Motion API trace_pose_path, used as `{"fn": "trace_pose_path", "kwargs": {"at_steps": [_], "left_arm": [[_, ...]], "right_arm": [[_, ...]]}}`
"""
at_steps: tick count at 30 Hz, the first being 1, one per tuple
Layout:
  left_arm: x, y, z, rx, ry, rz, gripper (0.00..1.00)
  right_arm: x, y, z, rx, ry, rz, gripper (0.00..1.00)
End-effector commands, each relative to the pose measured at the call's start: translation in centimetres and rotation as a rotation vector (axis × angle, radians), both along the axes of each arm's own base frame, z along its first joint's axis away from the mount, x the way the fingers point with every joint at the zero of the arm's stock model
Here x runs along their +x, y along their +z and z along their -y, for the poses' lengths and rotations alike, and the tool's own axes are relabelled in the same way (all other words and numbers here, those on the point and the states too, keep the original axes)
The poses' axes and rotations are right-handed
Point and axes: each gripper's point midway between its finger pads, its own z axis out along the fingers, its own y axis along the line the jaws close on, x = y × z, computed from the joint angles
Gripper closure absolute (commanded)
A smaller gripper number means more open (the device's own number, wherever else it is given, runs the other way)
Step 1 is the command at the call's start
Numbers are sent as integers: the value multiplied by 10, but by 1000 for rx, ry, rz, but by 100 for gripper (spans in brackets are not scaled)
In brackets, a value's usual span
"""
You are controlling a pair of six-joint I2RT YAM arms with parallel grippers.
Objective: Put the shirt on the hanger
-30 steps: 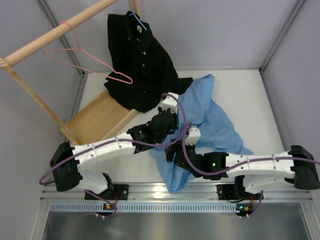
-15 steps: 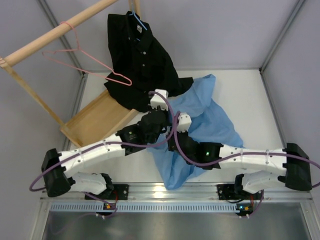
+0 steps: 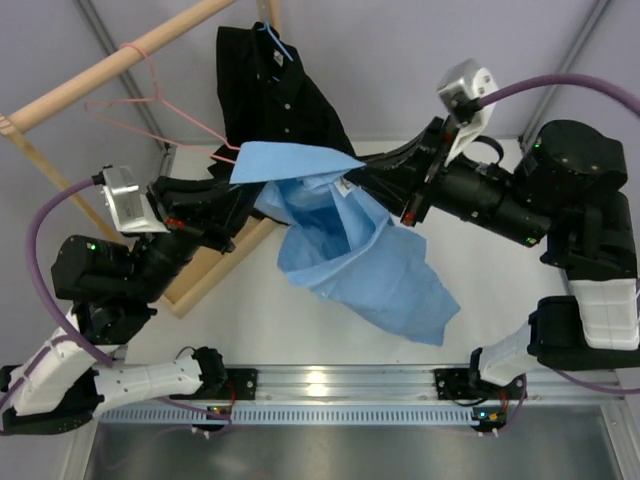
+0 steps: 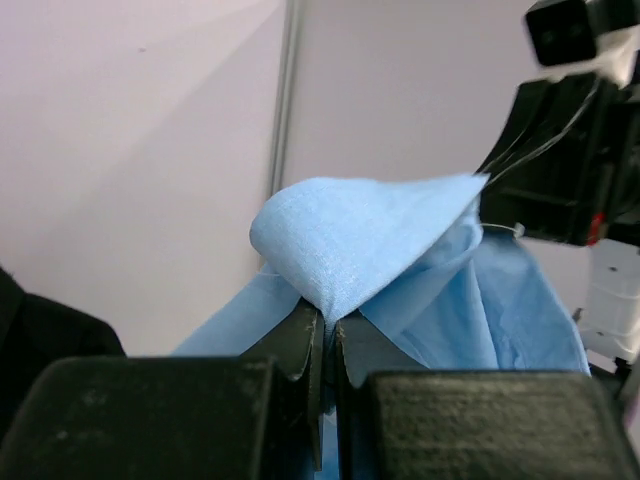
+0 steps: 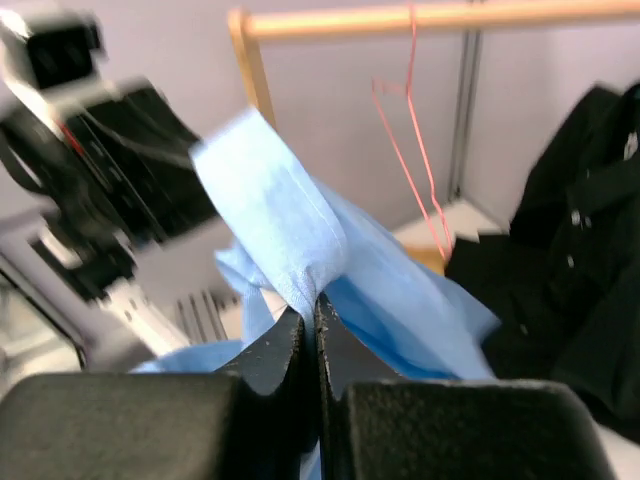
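Note:
The light blue shirt (image 3: 350, 260) hangs in the air over the table, held up by both arms. My left gripper (image 3: 238, 188) is shut on one fold of the shirt (image 4: 370, 240), the cloth pinched between its jaws (image 4: 327, 330). Opposite it, my right gripper (image 3: 352, 186) is shut on another fold (image 5: 290, 230), its jaws (image 5: 312, 310) tight together on the cloth. The top edge stretches between the two grippers and the rest drapes down to the table. The pink wire hanger (image 3: 160, 100) hangs on the wooden rod (image 3: 100, 70) at the back left, bare (image 5: 415, 150).
A black shirt (image 3: 280, 90) hangs on a blue hanger (image 3: 275, 40) on the same rod, just behind the grippers. A wooden tray (image 3: 215, 262) lies under my left arm. Grey walls close in on the left, back and right.
Both arms have risen from the table and spread apart, lifting the blue shirt off the surface. My right gripper has shut on the cloth. The left one stayed shut on it.

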Motion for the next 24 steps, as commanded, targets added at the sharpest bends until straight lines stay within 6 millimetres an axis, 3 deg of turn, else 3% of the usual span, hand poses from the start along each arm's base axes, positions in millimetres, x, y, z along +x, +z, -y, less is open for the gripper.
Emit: {"fn": "trace_pose_path", "kwargs": {"at_steps": [1, 2, 3, 5, 6, 8, 9, 10, 11, 12, 13, 14, 16, 17, 18, 20, 21, 24], "left_arm": [[-21, 13, -11, -33, -76, 50, 100], [-21, 8, -9, -51, -99, 10, 100], [-15, -14, 3, -23, -107, -39, 100], [-6, -42, 19, -20, -133, -148, 100], [3, -74, 35, 20, -135, -218, 100], [23, -114, 54, 17, -112, -376, 100], [30, -133, 60, 22, -91, -434, 100], [40, -169, 70, 57, -64, -506, 100], [51, -187, 70, 24, -13, -580, 100], [60, -209, 74, 29, 28, -636, 100], [67, -243, 74, 49, 78, -700, 100], [71, -259, 73, 21, 106, -754, 100], [82, -304, 67, 40, 204, -823, 100], [84, -314, 69, 50, 215, -828, 100], [86, -329, 75, 92, 223, -836, 100], [88, -338, 86, 158, 217, -826, 100], [86, -351, 100, 224, 176, -837, 100], [79, -360, 126, 349, 79, -805, 100]], "right_arm": [[-1, -56, 16, -265, 6, 25, 100], [8, -63, 24, -280, -59, 18, 100], [14, -86, 36, -328, -109, 1, 100], [41, -99, 65, -307, -330, -39, 100], [47, -123, 83, -343, -408, -60, 100], [65, -144, 116, -353, -591, -102, 100], [69, -167, 131, -393, -651, -115, 100], [79, -180, 149, -406, -741, -140, 100], [85, -193, 159, -425, -786, -160, 100], [89, -220, 166, -472, -811, -188, 100], [94, -240, 168, -469, -807, -255, 100], [97, -256, 166, -468, -792, -294, 100], [101, -311, 152, -494, -710, -406, 100], [101, -349, 149, -552, -680, -463, 100], [102, -364, 142, -564, -646, -496, 100], [104, -392, 131, -566, -572, -550, 100], [106, -396, 128, -562, -557, -559, 99], [112, -397, 125, -534, -535, -560, 99]]}}
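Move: My two closed hands hold the blue shirt up high. I'm taking it to the open table between the arms: some 16 cm right of my left hand and level with it, 57 cm down; from my right hand, about 6 cm left, 1 cm ahead, 60 cm down. From my left hand the black shirt is some 32 cm straight ahead, 40 cm lower; the pink hanger about 22 cm ahead, 14 cm left, 15 cm lower. I whip the lifted shirt down towards the table with both grippers still pinching its edge, dropping each hand about 40 cm while it swings to the right and somewhat forward. My left fingers tip down some 50 degrees; my right hand tilts downward too and turns clockwise, staying just a little farther from the left. ##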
